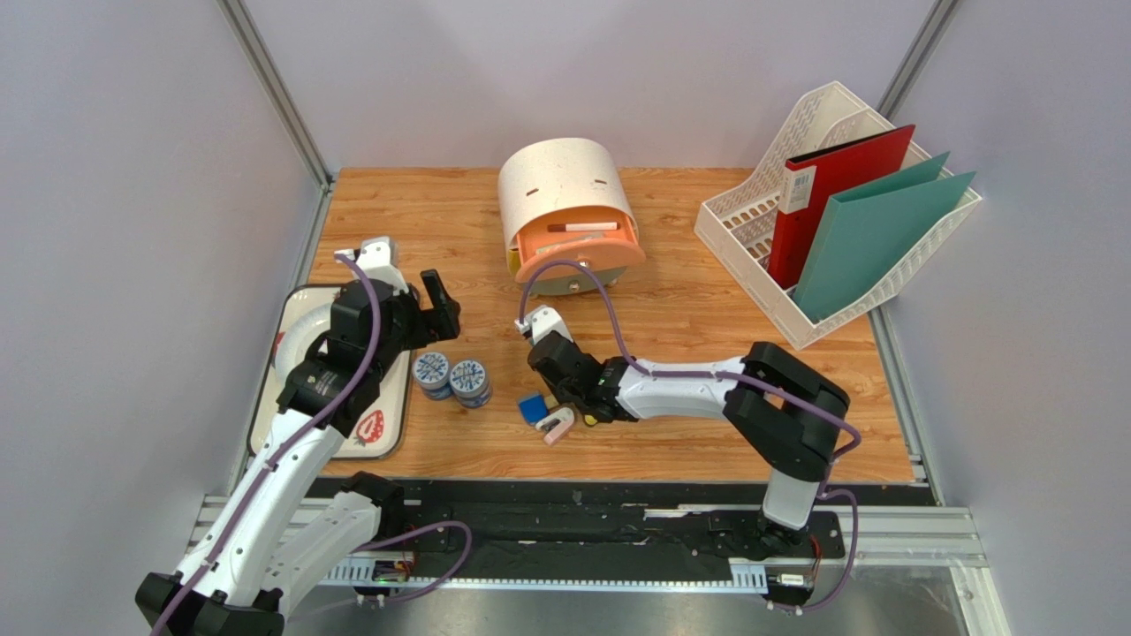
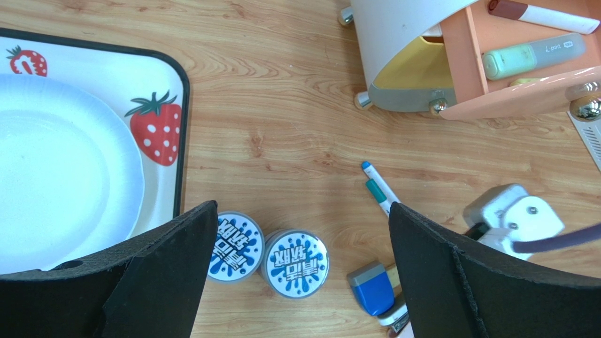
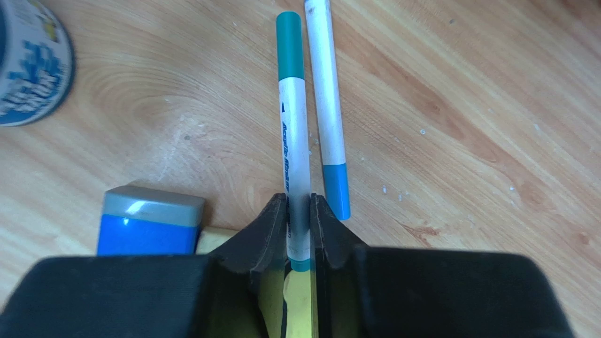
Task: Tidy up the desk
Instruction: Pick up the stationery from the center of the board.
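The desk (image 1: 690,318) is an orange-brown wood tabletop. My right gripper (image 3: 300,211) is down at its middle front (image 1: 555,387), shut on the lower end of a white marker with a teal cap (image 3: 293,134) that is held just above the wood. A second white marker with a blue cap (image 3: 328,105) lies right beside it, untouched. My left gripper (image 2: 302,208) hangs open above two round jars with blue-and-white lids (image 2: 236,246) (image 2: 296,264), holding nothing.
A blue eraser (image 3: 148,225) lies just left of my right fingers. A strawberry-print tray (image 2: 159,77) with a white plate (image 2: 56,169) sits at the left. A cream organiser (image 1: 564,199) with an open orange drawer stands at the back; a white file rack (image 1: 744,225) holds folders.
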Available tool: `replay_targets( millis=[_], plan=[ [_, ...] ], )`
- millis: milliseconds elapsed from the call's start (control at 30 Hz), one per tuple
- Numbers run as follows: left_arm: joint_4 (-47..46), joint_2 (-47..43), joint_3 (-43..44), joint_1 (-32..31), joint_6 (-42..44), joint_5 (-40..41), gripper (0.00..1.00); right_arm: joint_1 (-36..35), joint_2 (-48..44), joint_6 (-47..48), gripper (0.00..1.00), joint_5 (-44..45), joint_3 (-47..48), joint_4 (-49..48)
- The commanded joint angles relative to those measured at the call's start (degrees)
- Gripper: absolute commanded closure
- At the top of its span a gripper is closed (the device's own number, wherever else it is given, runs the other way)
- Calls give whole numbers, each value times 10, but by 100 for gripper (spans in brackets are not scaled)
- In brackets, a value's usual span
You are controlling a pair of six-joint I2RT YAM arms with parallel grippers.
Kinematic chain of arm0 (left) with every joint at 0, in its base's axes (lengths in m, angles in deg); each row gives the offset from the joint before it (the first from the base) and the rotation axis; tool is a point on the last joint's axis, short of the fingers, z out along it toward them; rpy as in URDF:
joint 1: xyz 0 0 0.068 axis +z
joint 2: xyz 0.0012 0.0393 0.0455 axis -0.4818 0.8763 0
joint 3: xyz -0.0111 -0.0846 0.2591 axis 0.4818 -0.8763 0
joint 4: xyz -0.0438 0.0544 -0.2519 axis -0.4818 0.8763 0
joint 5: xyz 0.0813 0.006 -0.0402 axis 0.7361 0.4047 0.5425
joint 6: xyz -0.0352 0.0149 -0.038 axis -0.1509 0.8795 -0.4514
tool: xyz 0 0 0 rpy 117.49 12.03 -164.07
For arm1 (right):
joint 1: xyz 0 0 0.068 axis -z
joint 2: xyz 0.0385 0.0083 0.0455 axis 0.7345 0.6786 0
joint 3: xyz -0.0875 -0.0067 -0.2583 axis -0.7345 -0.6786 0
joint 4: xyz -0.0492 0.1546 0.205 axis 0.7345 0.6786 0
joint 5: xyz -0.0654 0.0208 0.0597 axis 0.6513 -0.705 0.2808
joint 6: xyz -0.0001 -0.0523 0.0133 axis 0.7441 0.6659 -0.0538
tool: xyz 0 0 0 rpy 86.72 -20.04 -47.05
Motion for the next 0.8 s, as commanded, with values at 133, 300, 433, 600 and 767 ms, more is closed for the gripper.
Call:
replay_targets(
  millis=[133,300,433,600,767],
  plan=[
    [0,-8,11,4,0,4,1,-4,-111,17,100,-54,14,10],
    [-2,-5,11,4,0,4,1,-4,-176,19,100,-94,-4,17],
    [-7,-5,10,4,-3,1,1,-5,-210,17,100,-114,-10,31],
    [-7,-1,11,4,0,0,1,-3,-243,12,100,-120,-19,43],
    [-6,-5,11,4,2,1,1,-4,-266,17,100,-129,-21,55]
  ],
)
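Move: The right hand, some 2 cm above the board, already holds the green-capped marker; the open orange drawer lies about 20 cm ahead of it, 3 cm to its right and 9 cm higher. The loose blue-capped pen lies 6 cm ahead and 3 cm left, the blue eraser 5 cm back and 5 cm left, the yellow piece 4 cm back and 4 cm right. From the left hand, the drawer is roughly 18 cm ahead, 17 cm right and 10 cm below. Keeping the green-capped marker pinched near its lower end, the right hand lifts it steeply some 13 cm away from the loose pen, blue eraser and yellow piece, easing off near the top. As it climbs it draws back about 3.5 cm towards its base, and the wrist rolls some 20 degrees, its left side rising, with a slight counter-clockwise turn; the fingers stay shut. ##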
